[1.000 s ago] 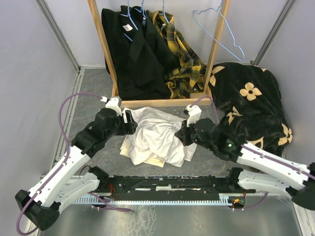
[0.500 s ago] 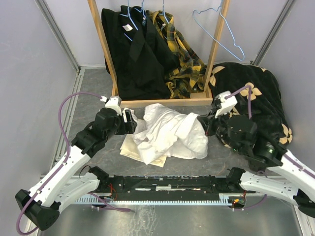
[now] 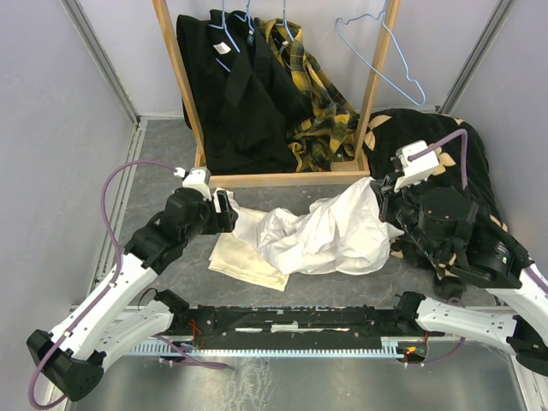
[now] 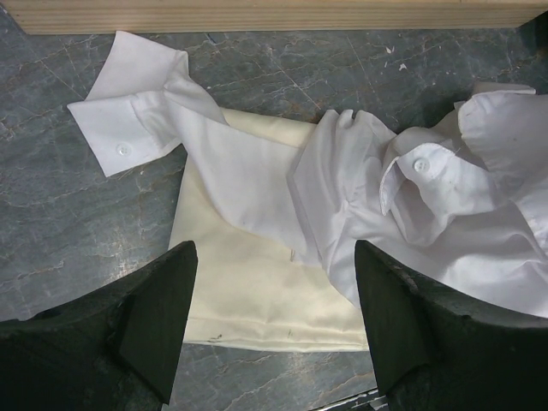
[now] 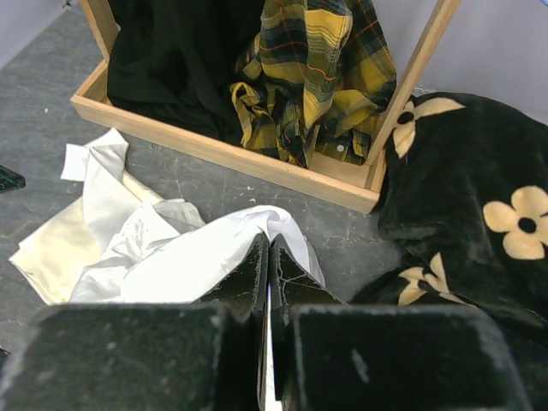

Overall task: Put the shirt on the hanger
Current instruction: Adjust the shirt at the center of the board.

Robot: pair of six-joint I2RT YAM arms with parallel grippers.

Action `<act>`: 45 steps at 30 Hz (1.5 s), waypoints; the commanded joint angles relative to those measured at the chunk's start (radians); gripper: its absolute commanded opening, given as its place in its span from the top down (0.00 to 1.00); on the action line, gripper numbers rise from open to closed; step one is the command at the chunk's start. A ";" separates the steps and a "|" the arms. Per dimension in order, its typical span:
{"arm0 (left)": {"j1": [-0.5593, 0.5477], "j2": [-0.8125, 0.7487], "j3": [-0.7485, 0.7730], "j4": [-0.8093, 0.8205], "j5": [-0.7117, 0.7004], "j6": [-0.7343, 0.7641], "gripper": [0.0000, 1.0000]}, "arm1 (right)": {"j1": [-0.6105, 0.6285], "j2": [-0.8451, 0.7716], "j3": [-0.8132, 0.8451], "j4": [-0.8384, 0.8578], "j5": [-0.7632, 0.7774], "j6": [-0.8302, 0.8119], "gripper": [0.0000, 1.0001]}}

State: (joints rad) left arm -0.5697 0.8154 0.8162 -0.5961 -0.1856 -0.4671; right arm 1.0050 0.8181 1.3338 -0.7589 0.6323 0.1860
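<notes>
The white shirt [image 3: 321, 235] lies crumpled on the grey floor, stretched out toward the right. My right gripper [image 5: 267, 248] is shut on a fold of the shirt [image 5: 171, 261], lifting that edge near the dark flowered blanket. In the left wrist view a cuffed sleeve [image 4: 128, 128] and the collar [image 4: 428, 171] lie spread out. My left gripper [image 4: 274, 317] hangs open above the cream cloth, touching nothing. The empty light-blue hanger [image 3: 383, 51] hangs at the upper right of the wooden rack.
A cream-yellow folded cloth [image 3: 248, 261] lies partly under the shirt. The wooden rack [image 3: 282, 178] holds black garments [image 3: 231, 86] and a yellow plaid shirt [image 3: 317, 94]. A black blanket with cream flowers [image 3: 437, 167] lies heaped on the right. Grey walls stand on both sides.
My right gripper has pulled the shirt to the right and up, stretching it out and uncovering more of the cream cloth. The left arm has not moved.
</notes>
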 commanded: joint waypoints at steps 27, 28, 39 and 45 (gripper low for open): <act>-0.001 0.136 -0.048 0.258 0.211 -0.019 0.16 | -0.003 -0.112 -0.102 -0.350 0.236 0.312 0.29; -0.001 0.158 -0.054 0.290 0.241 -0.018 0.16 | -0.002 -0.116 -0.107 -0.301 0.174 0.266 0.27; -0.083 0.293 -0.027 0.422 0.255 -0.083 0.15 | -0.002 0.058 -0.156 -0.215 -0.134 0.187 0.23; -0.133 0.339 -0.032 0.424 0.222 -0.071 0.22 | -0.003 0.064 -0.213 -0.158 -0.160 0.201 0.23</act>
State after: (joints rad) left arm -0.6891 1.1297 0.7620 -0.2283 0.0605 -0.5156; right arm 1.0016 0.8967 1.1229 -0.9985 0.5041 0.3878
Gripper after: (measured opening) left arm 0.822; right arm 0.770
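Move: The right hand holds the shirt's gathered edge high up; the patch of table it is taken to lies some 35 cm below, about 2 cm back and 3 cm right. From this hand the cream cloth is about 26 cm left and level, the flowered blanket some 24 cm right and 16 cm ahead, both far below. For the open left hand the shirt's bunched middle is roughly 22 cm right, 1 cm back and 12 cm lower. The right fingers let go of the shirt mid-swing: the hand drifts about 3 cm left, then sweeps some 13 cm right while sinking, opening and swinging clockwise. Emptied, it swings back left about 10 cm and tips down over the shirt, ending some 14 cm lower. The left hand, fingers staying open, goes about 10 cm right and 4 cm down towards the shirt's near-left folds. ##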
